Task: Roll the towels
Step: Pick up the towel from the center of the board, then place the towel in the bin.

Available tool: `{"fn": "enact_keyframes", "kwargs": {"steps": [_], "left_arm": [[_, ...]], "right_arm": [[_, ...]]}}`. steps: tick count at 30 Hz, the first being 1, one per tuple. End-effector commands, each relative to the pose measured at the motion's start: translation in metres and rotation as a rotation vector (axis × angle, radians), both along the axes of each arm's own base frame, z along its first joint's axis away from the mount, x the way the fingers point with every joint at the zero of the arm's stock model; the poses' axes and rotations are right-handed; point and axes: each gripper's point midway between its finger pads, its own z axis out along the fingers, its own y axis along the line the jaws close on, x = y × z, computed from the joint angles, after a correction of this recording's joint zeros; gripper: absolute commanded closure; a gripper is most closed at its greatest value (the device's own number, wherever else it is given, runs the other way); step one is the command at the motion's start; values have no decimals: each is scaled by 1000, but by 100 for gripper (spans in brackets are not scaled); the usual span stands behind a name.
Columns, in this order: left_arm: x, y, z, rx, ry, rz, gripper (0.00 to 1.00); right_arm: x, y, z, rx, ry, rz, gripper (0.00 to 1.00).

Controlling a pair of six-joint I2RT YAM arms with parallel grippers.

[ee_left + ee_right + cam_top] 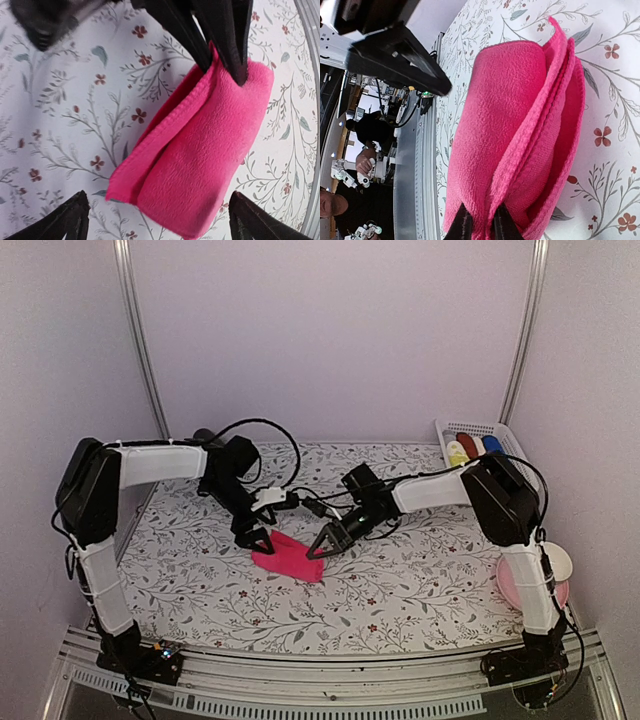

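Observation:
A hot pink towel [292, 560], folded into a loose thick roll, lies mid-table on the flowered cloth. My right gripper [322, 546] is shut on the fold at its right end; in the right wrist view the fingertips [463, 224] pinch layers of the towel [505, 100]. My left gripper [258, 538] stands wide open at the towel's left end. In the left wrist view its tips sit on either side of the towel [200, 150] without touching it. Rolled towels in yellow [457, 453], red [467, 443] and blue [492, 444] lie in a white basket [447, 427].
The basket stands at the back right corner. A pink plate [512, 590] with a white bowl [557, 562] sits at the right edge behind the right arm. A black cylinder [203, 437] lies at the back left. A metal rail [330, 665] runs along the near edge.

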Motion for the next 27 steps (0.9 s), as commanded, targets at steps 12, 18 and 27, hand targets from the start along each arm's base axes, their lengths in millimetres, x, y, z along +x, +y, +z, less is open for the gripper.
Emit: {"fn": "enact_keyframes", "kwargs": {"steps": [12, 18, 27], "left_arm": [[-6, 45, 77, -223, -191, 153, 3], [-17, 56, 59, -211, -143, 175, 3], [-21, 60, 57, -234, -127, 191, 3]], "right_arm": [[74, -78, 98, 184, -157, -299, 98], [113, -129, 150, 228, -271, -470, 98], [168, -255, 214, 228, -452, -851, 98]]}}
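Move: The right hand, its fingers already shut on the near-right end of the rolled pink towel, has the towel's middle some 6 cm to its left, 2 cm nearer the base and slightly lower; the white basket lies about 46 cm to its right and 28 cm ahead, level in height. In the basket the yellow roll sits about 38 cm right and 30 cm ahead of this hand, the blue roll about 48 cm right and 30 cm ahead. From the left hand the basket is about 59 cm right and 25 cm ahead. Keeping its pinch on the end of the towel, the right hand first draws it rightward nearly level, then sweeps it right, up and forward towards the basket, about 21 cm right, 18 cm up and 15 cm forward in all, while the wrist swings some 40 degrees clockwise and the fingertips tip up. The left hand, already wide open over the towel's left end, pulls away upward by about 10 cm, then sinks back by half while easing about 6 cm to the left, staying open. ##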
